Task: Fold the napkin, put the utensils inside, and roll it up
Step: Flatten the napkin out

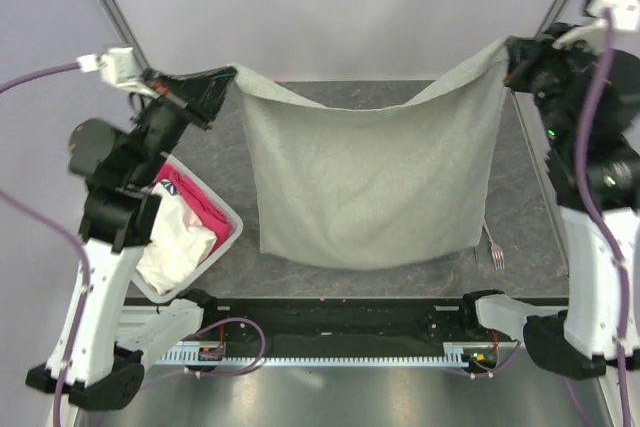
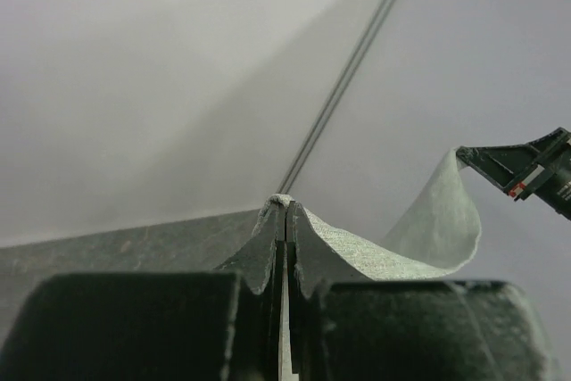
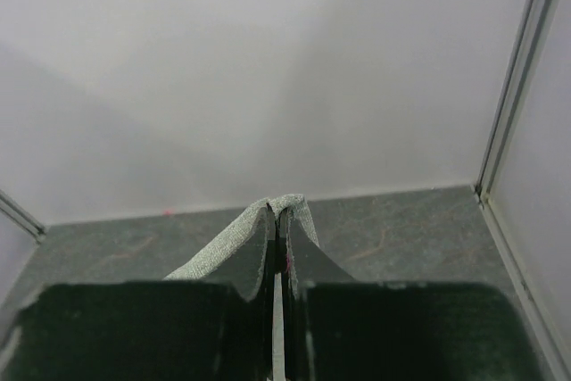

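Note:
The grey-green napkin (image 1: 365,172) hangs in the air as a sheet, held up by its two top corners, its top edge sagging in the middle. My left gripper (image 1: 228,75) is shut on the top left corner; the cloth (image 2: 357,252) wraps over the closed jaws in the left wrist view (image 2: 285,207). My right gripper (image 1: 508,50) is shut on the top right corner, with cloth (image 3: 223,247) draped over its tips (image 3: 275,213). A fork (image 1: 494,247) lies on the table at the right, by the napkin's lower right corner. No other utensils show.
A white basket (image 1: 228,209) at the left holds a pink cloth (image 1: 195,197) and a white cloth (image 1: 180,242). The dark table (image 1: 200,162) runs to a back wall. Frame posts stand at both rear corners.

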Tool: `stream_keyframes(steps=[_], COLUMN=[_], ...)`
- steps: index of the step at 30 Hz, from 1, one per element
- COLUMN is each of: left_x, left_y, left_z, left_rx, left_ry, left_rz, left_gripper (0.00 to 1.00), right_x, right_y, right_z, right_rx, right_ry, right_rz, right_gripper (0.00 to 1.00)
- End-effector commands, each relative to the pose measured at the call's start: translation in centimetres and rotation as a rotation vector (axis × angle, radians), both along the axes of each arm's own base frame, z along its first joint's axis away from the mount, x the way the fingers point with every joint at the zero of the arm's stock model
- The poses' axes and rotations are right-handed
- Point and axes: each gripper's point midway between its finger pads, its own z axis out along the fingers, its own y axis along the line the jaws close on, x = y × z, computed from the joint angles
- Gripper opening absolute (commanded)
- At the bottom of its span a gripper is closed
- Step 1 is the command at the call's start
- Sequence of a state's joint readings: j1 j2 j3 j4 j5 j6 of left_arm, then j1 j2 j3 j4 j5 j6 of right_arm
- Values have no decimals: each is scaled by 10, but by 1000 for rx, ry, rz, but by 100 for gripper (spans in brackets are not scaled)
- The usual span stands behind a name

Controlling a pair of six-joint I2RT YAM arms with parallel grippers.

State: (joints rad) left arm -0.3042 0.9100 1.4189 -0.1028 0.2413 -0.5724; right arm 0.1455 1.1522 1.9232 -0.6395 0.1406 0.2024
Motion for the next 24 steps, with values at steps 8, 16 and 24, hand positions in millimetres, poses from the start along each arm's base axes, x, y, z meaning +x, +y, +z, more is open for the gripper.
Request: stream_keyframes(steps=[8,16,24], left_x=[215,318,307], left_y=[7,2,6], left_z=[-219,-329,-296], left_rx=[114,197,245], left_ry=[533,763,735], left_rz=[162,102,109], left_gripper=[2,57,74], right_x=[210,323,281], right_y=[27,75,70], right_z=[-237,-333,-308], right_rx=[-55,3,47], right_ry=[474,596,610], right_rz=[0,226,213], right_gripper=[0,68,77])
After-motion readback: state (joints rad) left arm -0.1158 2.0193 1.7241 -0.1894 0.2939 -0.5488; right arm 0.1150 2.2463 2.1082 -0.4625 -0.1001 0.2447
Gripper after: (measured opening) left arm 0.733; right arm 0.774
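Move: The napkin, already pinched by its two far corners, is to come down with its far edge along the back of the table: for the left hand that place is about 31 cm ahead, 3 cm to the left and 51 below; for the right hand about 31 ahead, 5 left and 51 below. The bin's middle is some 23 cm left of the left hand, 3 back and 48 below; the fork lies about 11 back, 7 right and 52 below the right hand. The napkin is swung out and laid down by both arms at once: each hand sweeps fast, down nearly 40 cm and forward some 30 towards the back wall, tipping its fingers down by 40 to 50 degrees. Near the bottom, still well above the table, both open wide and let go of the corners while still easing forward; the right hand also drifts left. ##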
